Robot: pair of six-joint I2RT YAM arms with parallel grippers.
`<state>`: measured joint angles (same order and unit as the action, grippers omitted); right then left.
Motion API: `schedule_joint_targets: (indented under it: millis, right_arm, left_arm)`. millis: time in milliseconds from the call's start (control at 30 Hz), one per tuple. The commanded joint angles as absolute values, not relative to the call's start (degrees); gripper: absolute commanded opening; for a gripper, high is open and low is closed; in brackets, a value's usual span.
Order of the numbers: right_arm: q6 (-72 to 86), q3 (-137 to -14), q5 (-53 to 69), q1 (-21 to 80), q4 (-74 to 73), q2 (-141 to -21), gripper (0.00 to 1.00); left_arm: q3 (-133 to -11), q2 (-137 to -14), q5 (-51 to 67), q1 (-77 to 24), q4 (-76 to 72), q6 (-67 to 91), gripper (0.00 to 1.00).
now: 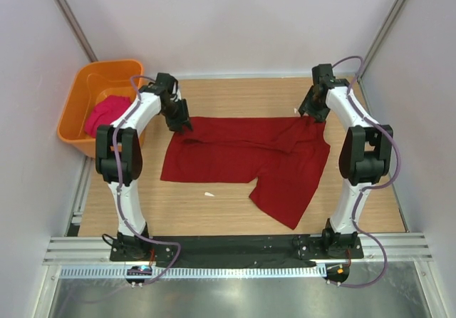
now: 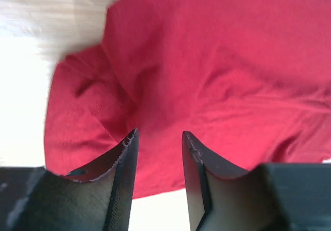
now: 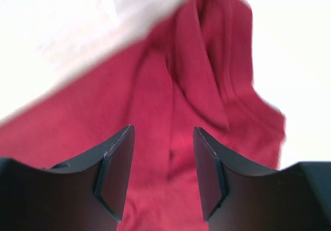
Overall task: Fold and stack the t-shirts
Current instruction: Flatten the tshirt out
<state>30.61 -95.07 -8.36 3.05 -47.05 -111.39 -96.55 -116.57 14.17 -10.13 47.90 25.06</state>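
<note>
A dark crimson t-shirt (image 1: 242, 157) lies spread across the wooden table, rumpled, with one part trailing toward the near right. My left gripper (image 1: 179, 124) hovers over its far left corner. In the left wrist view the left gripper (image 2: 159, 133) is open over the red cloth (image 2: 207, 70), with nothing between the fingers. My right gripper (image 1: 311, 113) is at the shirt's far right corner. It too stands open (image 3: 163, 130) above a raised fold of the cloth (image 3: 207, 60), holding nothing. A magenta-pink t-shirt (image 1: 107, 115) lies bunched in the tub.
An orange plastic tub (image 1: 82, 93) stands at the table's far left edge. A small white scrap (image 1: 209, 194) lies on the wood in front of the shirt. White walls close in on three sides. A metal rail (image 1: 235, 250) runs along the near edge.
</note>
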Motion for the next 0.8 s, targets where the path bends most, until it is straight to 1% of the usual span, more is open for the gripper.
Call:
schedule_joint_targets:
  millis: [0, 33, 100, 233, 633, 733, 767]
  right_arm:
    - [33.23, -97.12, -8.53, 2.46, -37.19, -114.85, 0.54]
    - [32.79, -97.73, -8.87, 2.37, -36.48, -116.0, 0.54]
    - [30.95, -100.27, -8.18, 2.02, -37.26, -119.95, 0.5]
    - [28.83, -100.81, -7.38, 1.93, -35.77, -122.86, 0.45]
    - [26.81, -99.67, -7.47, 1.32, -32.88, -124.63, 0.44]
    - [26.19, -100.63, -7.38, 1.32, -33.31, -124.98, 0.37]
    - [26.1, -100.72, -7.3, 1.32, -33.14, -124.98, 0.27]
  left_arm:
    - [-93.0, -111.98, 17.48, -10.19, 44.39, 24.61, 0.39]
    - [-92.21, -111.28, 17.93, -10.37, 44.21, 24.44, 0.38]
    - [-90.79, -109.87, 18.11, -10.63, 44.38, 23.91, 0.38]
    - [-89.56, -108.28, 18.02, -10.63, 44.56, 23.56, 0.38]
    - [-90.53, -108.28, 19.25, -10.63, 46.75, 23.55, 0.38]
    - [-89.74, -107.76, 19.07, -10.63, 47.28, 24.26, 0.38]
    - [-89.13, -107.41, 18.99, -10.63, 47.37, 24.61, 0.4]
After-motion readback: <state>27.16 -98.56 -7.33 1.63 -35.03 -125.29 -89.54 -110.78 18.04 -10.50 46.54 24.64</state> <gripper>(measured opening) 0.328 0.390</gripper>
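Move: The right hand's target is a ridge of red t-shirt just inside the far edge, about 6 cm ahead, 1 cm to its right and 8 cm below. The shirt's far right corner lies level with that ridge and some 6 cm farther right; a white scrap on the bare table lies roughly 4 cm beyond the ridge and 3 cm to its left. From the left hand, the ridge is about 6 cm ahead, 42 cm to the right and 7 cm below. The right fingertips come down onto the t-shirt near its far right corner and begin to pinch a ridge of cloth between them, narrowing only at the very end. To get there the hand drops about 7 cm while reaching 5 cm or so forward, then creeps slightly forward at cloth height. The left hand, open and free of the shirt, eases back some 3 cm above it. ##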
